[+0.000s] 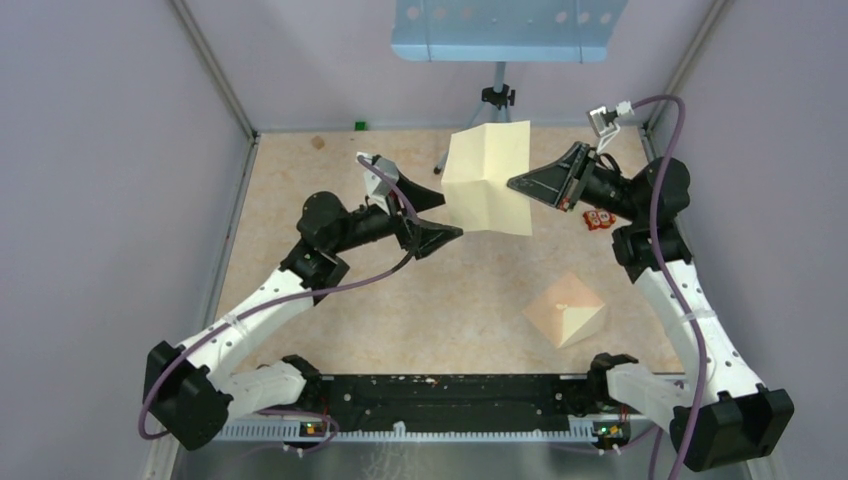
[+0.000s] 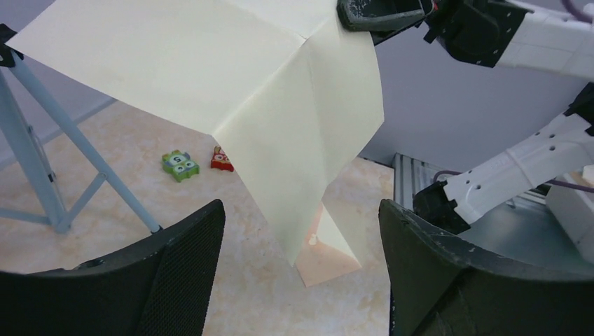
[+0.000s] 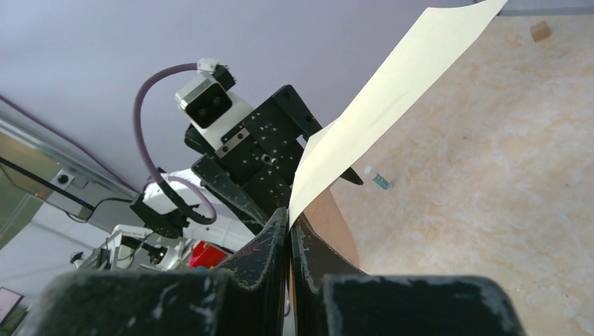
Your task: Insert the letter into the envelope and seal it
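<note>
The letter [image 1: 487, 180], a pale cream sheet with fold creases, hangs in the air above the back of the table. My right gripper [image 1: 515, 185] is shut on its right edge; in the right wrist view the jaws [image 3: 289, 213] pinch the sheet midway along that edge. My left gripper [image 1: 447, 217] stands open at the sheet's left edge. In the left wrist view its fingers [image 2: 189, 259] are wide apart and the letter [image 2: 210, 77] droops ahead of them, untouched. The pinkish-tan envelope [image 1: 565, 310] lies on the table at the near right, flap side up [image 2: 329, 255].
A tripod [image 1: 497, 100] stands at the back under a blue-grey metal plate [image 1: 503, 30]. Small red toy blocks [image 1: 598, 220] lie under the right arm; a green one [image 2: 181, 165] sits beside them. A green cube [image 1: 360, 125] and a brown block [image 1: 318, 142] lie by the back wall.
</note>
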You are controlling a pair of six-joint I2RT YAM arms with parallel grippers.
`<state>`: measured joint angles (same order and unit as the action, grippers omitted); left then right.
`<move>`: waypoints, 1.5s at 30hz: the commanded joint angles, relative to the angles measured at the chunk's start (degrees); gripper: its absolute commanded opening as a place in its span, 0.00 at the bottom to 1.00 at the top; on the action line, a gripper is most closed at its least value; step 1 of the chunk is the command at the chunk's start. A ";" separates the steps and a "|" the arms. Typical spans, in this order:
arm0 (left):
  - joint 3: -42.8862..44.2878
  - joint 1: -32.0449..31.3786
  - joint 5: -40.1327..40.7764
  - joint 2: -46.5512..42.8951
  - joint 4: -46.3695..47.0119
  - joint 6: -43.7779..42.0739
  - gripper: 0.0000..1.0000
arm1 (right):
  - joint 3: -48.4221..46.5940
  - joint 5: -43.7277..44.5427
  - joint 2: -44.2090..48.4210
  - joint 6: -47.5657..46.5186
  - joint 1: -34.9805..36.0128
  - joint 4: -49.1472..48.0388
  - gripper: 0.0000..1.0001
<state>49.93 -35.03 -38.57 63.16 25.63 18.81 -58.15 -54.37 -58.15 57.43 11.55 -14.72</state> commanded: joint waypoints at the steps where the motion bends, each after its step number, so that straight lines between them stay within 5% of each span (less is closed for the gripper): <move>1: -1.32 0.47 -1.56 0.17 10.57 6.67 0.84 | 0.32 -1.38 -0.21 4.81 0.75 -9.06 0.04; 23: -4.16 1.89 -5.95 5.67 35.47 26.55 0.55 | 2.31 -2.85 -1.35 10.61 0.78 -15.06 0.04; 37: -1.24 2.37 -5.93 6.78 27.34 25.21 0.17 | 2.45 -2.35 -1.76 9.67 0.88 -14.14 0.04; 40: 0.32 2.50 -5.37 6.38 21.39 21.49 0.00 | 1.29 -0.87 -1.11 3.55 0.90 -7.28 0.16; 45: 5.65 2.70 -2.75 2.89 0.76 7.88 0.00 | -2.70 7.75 0.60 -12.22 0.92 11.23 0.67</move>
<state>50.09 -32.69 -43.55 69.52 41.32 38.28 -56.36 -53.69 -59.88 59.00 11.99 -17.26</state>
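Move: The letter, pinched in my right hand, has its middle about 7 cm to my left hand's right, 2 cm ahead and 5 cm higher; its left edge hangs just by my open left fingertips. From my right hand the letter's middle is some 4 cm left and 1 cm ahead, level with it. The envelope lies on the table about 5 cm back, 17 cm right and 40 cm below my right hand, the red toy 21 cm ahead and 28 cm right, equally low. I lift my left hand about 3 cm and ease it slightly back, tipping its fingers up some 15 degrees while they close round the letter's left edge; then, shutting fully and pinching the paper, they come forward and down about 2 cm. My right hand rises slightly and keeps its grip until the very end, when its fingers open roughly halfway as it dips forward and down about 2 cm. ##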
